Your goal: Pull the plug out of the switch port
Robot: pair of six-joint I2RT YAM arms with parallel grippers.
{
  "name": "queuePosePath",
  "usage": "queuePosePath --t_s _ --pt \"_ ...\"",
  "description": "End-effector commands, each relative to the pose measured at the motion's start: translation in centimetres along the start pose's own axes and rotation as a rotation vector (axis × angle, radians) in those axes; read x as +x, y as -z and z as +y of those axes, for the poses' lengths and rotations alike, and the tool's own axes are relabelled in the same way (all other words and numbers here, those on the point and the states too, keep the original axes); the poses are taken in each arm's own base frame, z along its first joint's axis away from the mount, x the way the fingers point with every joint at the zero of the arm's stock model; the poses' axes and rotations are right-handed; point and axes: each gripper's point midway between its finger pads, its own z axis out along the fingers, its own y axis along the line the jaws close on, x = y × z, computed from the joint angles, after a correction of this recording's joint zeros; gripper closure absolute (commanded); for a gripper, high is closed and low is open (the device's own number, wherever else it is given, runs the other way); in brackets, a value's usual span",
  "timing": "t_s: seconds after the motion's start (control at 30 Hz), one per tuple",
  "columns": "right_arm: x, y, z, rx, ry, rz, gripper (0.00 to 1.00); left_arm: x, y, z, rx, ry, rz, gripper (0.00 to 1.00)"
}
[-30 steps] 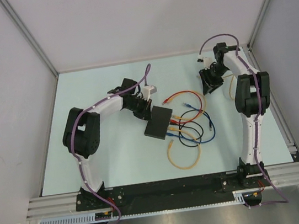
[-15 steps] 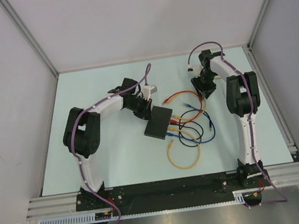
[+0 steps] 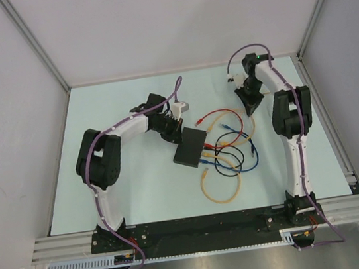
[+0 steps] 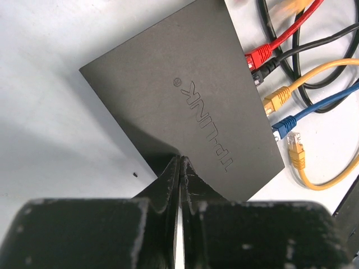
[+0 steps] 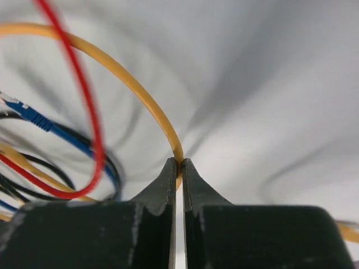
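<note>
The switch (image 4: 185, 95) is a flat black box lying askew in the middle of the table (image 3: 191, 147). Red (image 4: 259, 56), black (image 4: 265, 69), yellow (image 4: 276, 101) and blue (image 4: 284, 124) plugs sit in the ports on its right side. My left gripper (image 4: 180, 161) is shut, its tips resting on the switch's left edge (image 3: 178, 131). My right gripper (image 5: 179, 163) is shut on a yellow cable (image 5: 129, 78), out to the right of the switch (image 3: 250, 104). Which plug that cable ends in I cannot tell.
A loose yellow plug (image 4: 296, 154) lies on the table by the blue one. Red, blue, black and yellow cables (image 3: 231, 144) loop together to the right of the switch. A tan cable loop (image 3: 222, 189) lies nearer the front. Side walls enclose the table.
My right gripper has moved left to the cable loops and shut on the yellow cable. The left arm and the switch have not moved.
</note>
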Motion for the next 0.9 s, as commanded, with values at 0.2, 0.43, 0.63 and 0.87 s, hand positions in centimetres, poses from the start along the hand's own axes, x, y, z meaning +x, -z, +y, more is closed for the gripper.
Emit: queuePosePath --t_s 0.2,0.43,0.63,0.87 --pt "-0.9 5.5 -8.7 0.168 0.030 -0.053 1.00 3.0 -2.0 1.3 -0.070 -0.032 0.111 0.95" --pt "-3.4 5.5 -12.5 0.367 0.051 -0.098 1.00 3.0 -1.6 1.2 -0.078 -0.034 0.110 0.95" --pt "-6.7 7.2 -15.1 0.500 0.079 -0.226 1.00 3.2 -1.6 1.1 -0.080 -0.034 0.112 0.95" --pt "-8.6 8.0 -17.7 0.632 0.085 -0.277 1.00 3.1 -1.5 1.0 -0.083 -0.044 0.113 0.95"
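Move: From the right hand, already shut on the yellow cable, the set-aside yellow cable lies about 7 cm ahead and 10 to the right, some 3 below; the freed yellow plug is roughly 11 back and 12 left, the loose blue plug 4 back and 11 left, the switch's middle 11 back and 25 left. The closed left fingertips have the switch's middle about 3 cm to their right, the set-aside cable some 13 ahead and 39 right. Forward and to the right, some 12 cm and 11 cm, the right hand carries the pinched yellow cable away from the switch towards the far right: a quick lift of about 5 cm, a dip, then mainly forward, rising slightly. Its fingertips swing outward to the front and right by about 30 degrees, still shut. The left fingertips stay against the switch's left side, easing barely a centimetre right. ##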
